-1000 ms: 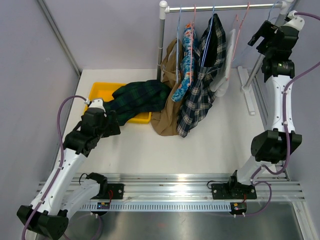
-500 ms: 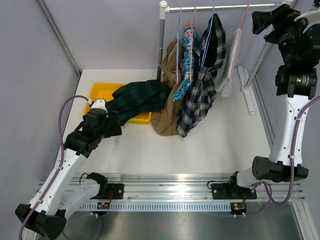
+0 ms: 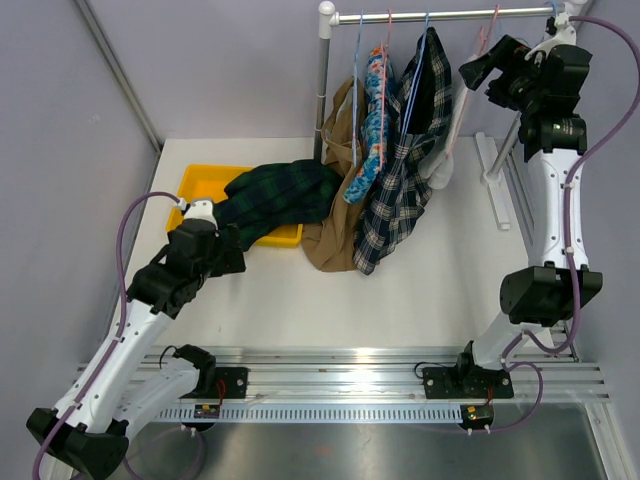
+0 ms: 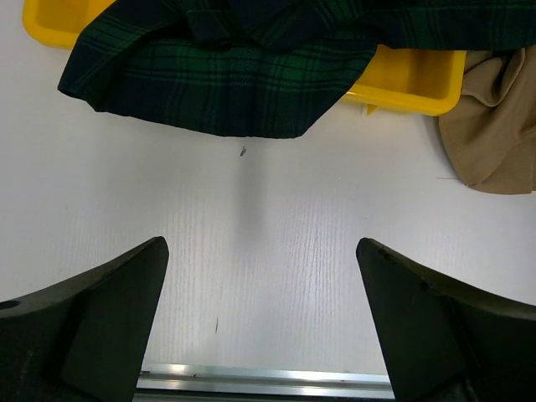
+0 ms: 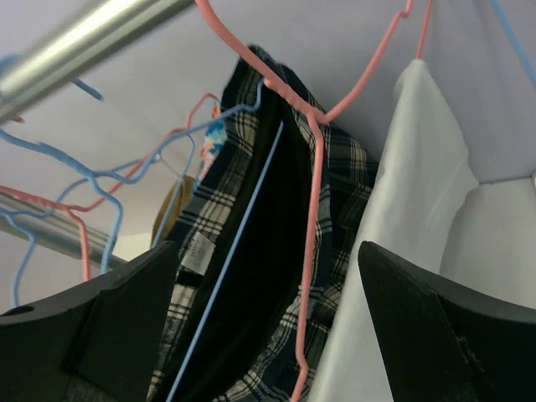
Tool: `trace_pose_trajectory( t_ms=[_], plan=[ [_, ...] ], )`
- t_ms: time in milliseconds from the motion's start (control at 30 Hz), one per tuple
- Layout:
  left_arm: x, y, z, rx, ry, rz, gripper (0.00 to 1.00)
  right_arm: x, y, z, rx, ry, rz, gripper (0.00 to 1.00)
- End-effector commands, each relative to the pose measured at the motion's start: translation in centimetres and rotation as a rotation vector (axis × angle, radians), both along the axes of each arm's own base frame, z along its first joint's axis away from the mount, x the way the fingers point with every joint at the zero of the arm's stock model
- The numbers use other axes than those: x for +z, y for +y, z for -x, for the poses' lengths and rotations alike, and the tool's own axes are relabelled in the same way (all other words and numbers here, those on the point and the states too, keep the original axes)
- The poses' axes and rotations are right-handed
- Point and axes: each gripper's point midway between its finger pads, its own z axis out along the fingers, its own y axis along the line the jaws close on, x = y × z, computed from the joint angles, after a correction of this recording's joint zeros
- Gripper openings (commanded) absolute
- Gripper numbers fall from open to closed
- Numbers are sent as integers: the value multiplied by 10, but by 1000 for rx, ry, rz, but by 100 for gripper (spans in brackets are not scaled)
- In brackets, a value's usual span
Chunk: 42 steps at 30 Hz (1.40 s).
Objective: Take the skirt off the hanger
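Note:
The tan skirt (image 3: 335, 215) hangs at the left end of the rail from a light-blue wire hanger (image 3: 356, 70), and its hem pools on the table. Its edge also shows in the left wrist view (image 4: 494, 142), and a sliver in the right wrist view (image 5: 177, 202). My right gripper (image 3: 475, 68) is open, high by the rail's right end, and holds nothing. Between its fingers I see a pink hanger (image 5: 310, 209) and a plaid garment (image 5: 335, 251). My left gripper (image 3: 228, 252) hovers open and empty over bare table (image 4: 261, 318), left of the skirt.
A yellow tray (image 3: 200, 185) holds a dark green tartan garment (image 3: 280, 195). On the rail (image 3: 440, 15) hang a blue floral garment (image 3: 375, 115), a plaid garment (image 3: 405, 180) and a white garment (image 3: 448, 140). Rack posts stand at the left (image 3: 322, 90) and right (image 3: 515, 130).
My right arm swung up past the rail's right end and then left, so its gripper now sits nearer the pink hanger. The left arm has barely moved.

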Motion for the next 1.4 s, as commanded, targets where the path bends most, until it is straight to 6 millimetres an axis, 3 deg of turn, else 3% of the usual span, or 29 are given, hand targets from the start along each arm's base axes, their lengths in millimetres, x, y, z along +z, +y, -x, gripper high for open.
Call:
trace_pose_trajectory(
  t_ms=[0, 67, 167, 300, 333, 400, 433, 567, 733, 833, 900, 933, 967, 1000, 1033, 1067, 1100, 1133, 1167, 1200, 1267, 1300, 1333, 1367],
  plan=[
    [9, 1, -4, 17, -40, 8, 99, 0, 8, -7, 14, -2, 57, 95],
    [9, 0, -4, 16, -39, 8, 99, -7, 12, -11, 15, 14, 64, 95],
    [9, 1, -4, 17, -39, 7, 99, -21, 16, -18, 23, 42, 67, 85],
    [7, 0, -4, 17, -34, 4, 99, -35, 21, -25, 37, 70, 71, 55],
    [8, 0, -5, 16, -35, 4, 99, -37, 21, -25, 42, 75, 71, 28],
    [7, 0, -5, 16, -33, 3, 99, -38, 22, -26, 46, 78, 72, 5],
    [7, 0, -5, 17, -33, 2, 99, -40, 21, -26, 41, 84, 74, 0],
    [7, 1, -5, 21, -31, -1, 99, -28, 22, -21, 50, 50, 98, 0],
    [15, 4, -9, 36, -66, -15, 99, 18, 25, 1, 60, -41, 118, 0],
    [36, -3, -16, 13, -123, 8, 99, 51, 27, 17, 62, -104, 121, 0],
    [75, -17, -23, -26, -210, 61, 99, 67, 25, 30, 48, -137, 127, 0],
    [89, -32, -28, -69, -225, 69, 99, 71, 24, 34, 35, -139, 126, 0],
    [125, -43, -31, -100, -294, 99, 99, 80, 23, 46, 26, -158, 128, 0],
    [144, -54, -35, -131, -324, 106, 99, 77, 21, 48, 14, -145, 124, 0],
    [159, -77, -32, -220, -347, 102, 99, 75, 21, 53, 13, -134, 119, 0],
    [187, -100, -41, -272, -392, 118, 99, 83, 22, 67, 10, -151, 116, 0],
    [199, -119, -40, -336, -417, 129, 98, 69, 24, 67, 18, -112, 103, 0],
    [209, -149, -31, -446, -443, 126, 98, 67, 26, 72, 27, -106, 92, 0],
    [221, -179, -37, -506, -486, 152, 99, 64, 28, 78, 34, -96, 70, 0],
    [232, -210, -23, -619, -517, 193, 99, 58, 33, 88, 60, -82, 53, 0],
    [241, -255, -24, -729, -578, 247, 99, 61, 42, 108, 93, -82, 2, 0],
    [240, -277, -18, -797, -584, 279, 99, 45, 49, 112, 133, -41, -20, 0],
    [242, -294, -12, -840, -593, 306, 99, 43, 55, 118, 154, -27, -66, 0],
    [248, -310, -10, -867, -623, 341, 99, 49, 60, 133, 180, -44, -86, 0]
  ],
)
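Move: The pink hanger's near arm is about 3 cm ahead of the right gripper, 2 cm to its left and 6 cm below. The white skirt hangs some 20 cm below that gripper, 2 cm ahead and 1 cm left; the checked garment is about 12 cm left, 3 cm ahead and 22 cm down. From the left gripper the white skirt is roughly 52 cm right, 28 cm ahead and 6 cm up; the green garment lies 25 cm ahead, 9 cm right, 17 cm down. Sink the open right gripper about 6 cm, easing forward and slightly left, and pinch the pink hanger's near arm below the hook; keep that grip, lift, and draw the hanger some 13 cm back off the rail. Late in the pull, swing the open left gripper up and about 25 cm right towards the white skirt, tipping its fingers up and turning it clockwise. ##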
